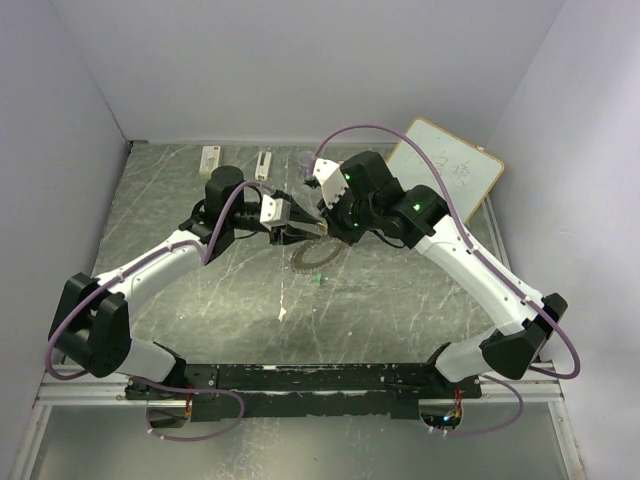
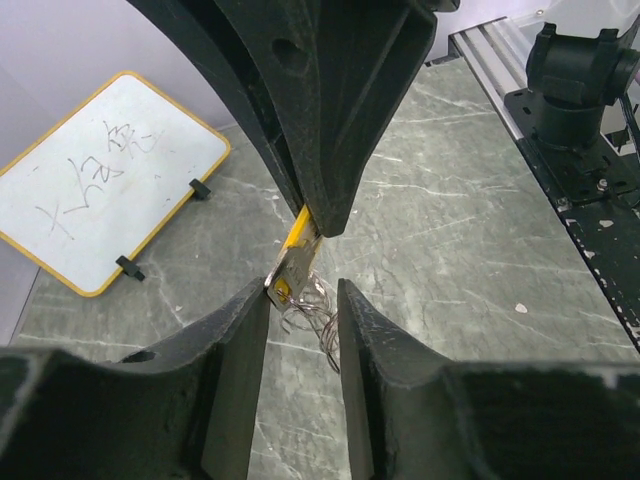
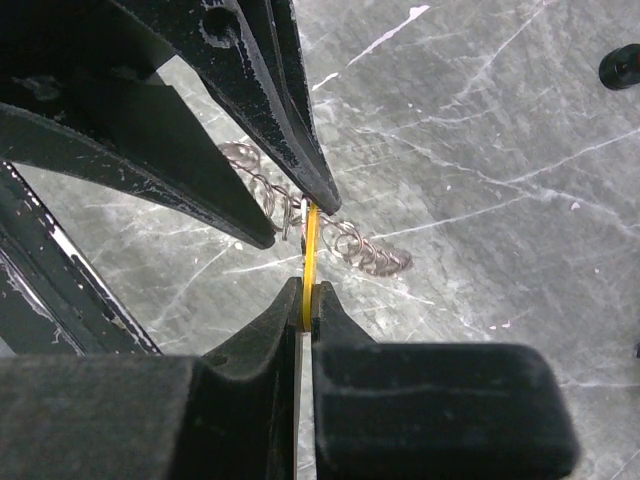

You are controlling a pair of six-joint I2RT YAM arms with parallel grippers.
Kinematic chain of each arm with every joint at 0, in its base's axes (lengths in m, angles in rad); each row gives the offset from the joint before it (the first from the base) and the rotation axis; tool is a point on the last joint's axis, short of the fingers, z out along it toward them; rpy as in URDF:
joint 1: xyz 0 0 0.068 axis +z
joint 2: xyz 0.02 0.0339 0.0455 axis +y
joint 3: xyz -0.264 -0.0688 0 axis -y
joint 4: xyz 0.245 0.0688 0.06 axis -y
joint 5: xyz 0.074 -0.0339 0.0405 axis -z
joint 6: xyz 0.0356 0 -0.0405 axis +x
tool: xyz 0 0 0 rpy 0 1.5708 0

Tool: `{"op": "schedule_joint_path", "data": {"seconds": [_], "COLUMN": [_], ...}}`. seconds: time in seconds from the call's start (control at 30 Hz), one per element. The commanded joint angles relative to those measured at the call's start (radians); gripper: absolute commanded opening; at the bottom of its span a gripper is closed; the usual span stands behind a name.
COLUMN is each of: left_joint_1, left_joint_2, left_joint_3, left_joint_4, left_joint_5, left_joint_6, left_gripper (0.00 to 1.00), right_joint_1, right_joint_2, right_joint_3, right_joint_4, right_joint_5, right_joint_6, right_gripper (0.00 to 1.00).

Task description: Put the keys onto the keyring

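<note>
My right gripper (image 3: pixel 308 285) is shut on the yellow key (image 3: pixel 311 240), holding it edge-on. In the left wrist view that key (image 2: pixel 298 235) shows its silvery blade touching my left gripper's left finger. The left gripper (image 2: pixel 303 290) meets it from the other side, jaws apart. The keyring's (image 2: pixel 322 315) thin wire loops lie in the gap between those jaws. I cannot tell whether they are pressed. From above, the keyring (image 1: pixel 312 260) curves just below the two fingertips. The green key (image 1: pixel 320 279) hangs from it.
A whiteboard (image 1: pixel 447 172) leans at the back right. Two small white boxes (image 1: pixel 209 158) and a small cup (image 1: pixel 304 158) stand along the back wall. A black knob (image 3: pixel 622 66) shows at the right wrist view's edge. A pale scrap (image 1: pixel 283 313) lies nearer the front.
</note>
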Motion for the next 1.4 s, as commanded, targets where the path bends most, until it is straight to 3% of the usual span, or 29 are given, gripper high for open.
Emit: {"op": "schedule_joint_path", "data": {"seconds": [0.0,0.47,0.67,1.0,1.33,1.37], "left_joint_1": [0.004,0.003,0.002,0.002,0.002,0.002], "left_joint_2": [0.016,0.058,0.073,0.099,0.127,0.133], "left_joint_3": [0.048,0.074,0.072,0.053,-0.004,-0.005], "left_joint_4": [-0.005,0.019,0.061,0.223,0.492,0.504], "left_joint_5": [0.063,0.117,0.163,0.192,0.190,0.191], "left_joint_6": [0.019,-0.003,-0.037,-0.180,-0.387,-0.400], "left_gripper": [0.42,0.27,0.08,0.07,0.07,0.07], "right_joint_1": [0.003,0.003,0.002,0.003,0.003,0.002], "right_joint_2": [-0.001,0.002,-0.001,-0.006,-0.034,-0.038], "right_joint_3": [0.041,0.041,0.042,0.031,0.014,0.013], "right_joint_4": [0.004,0.007,0.013,0.026,0.050,0.055], "right_joint_5": [-0.011,-0.009,-0.003,0.003,0.034,0.037], "right_joint_6": [-0.010,-0.014,-0.014,-0.014,-0.010,-0.009], "right_gripper": [0.00,0.00,0.00,0.00,0.00,0.07]}}
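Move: The yellow key, held at its other end in the right fingers, lies about 2 cm to the right of the left hand point and 1 cm above it, between the open left fingertips. From the right hand point it is some 1 cm ahead, 1 cm left and 1 cm below. The keyring hangs beneath the left hand, its middle roughly 1 cm back and 7 cm below; the green key hangs about 2 cm back and 12 cm below. Rightward by only about 1 cm, the left hand eases farther onto the free end of the yellow key while its half-open fingers close and pinch it, with the keyring's wire beside it, their grip effort rising as they stop just short of shut. The left wrist then goes on twisting, some 10 degrees in all, partly clockwise, as the right hand keeps its hold on the other end, nearly still. ##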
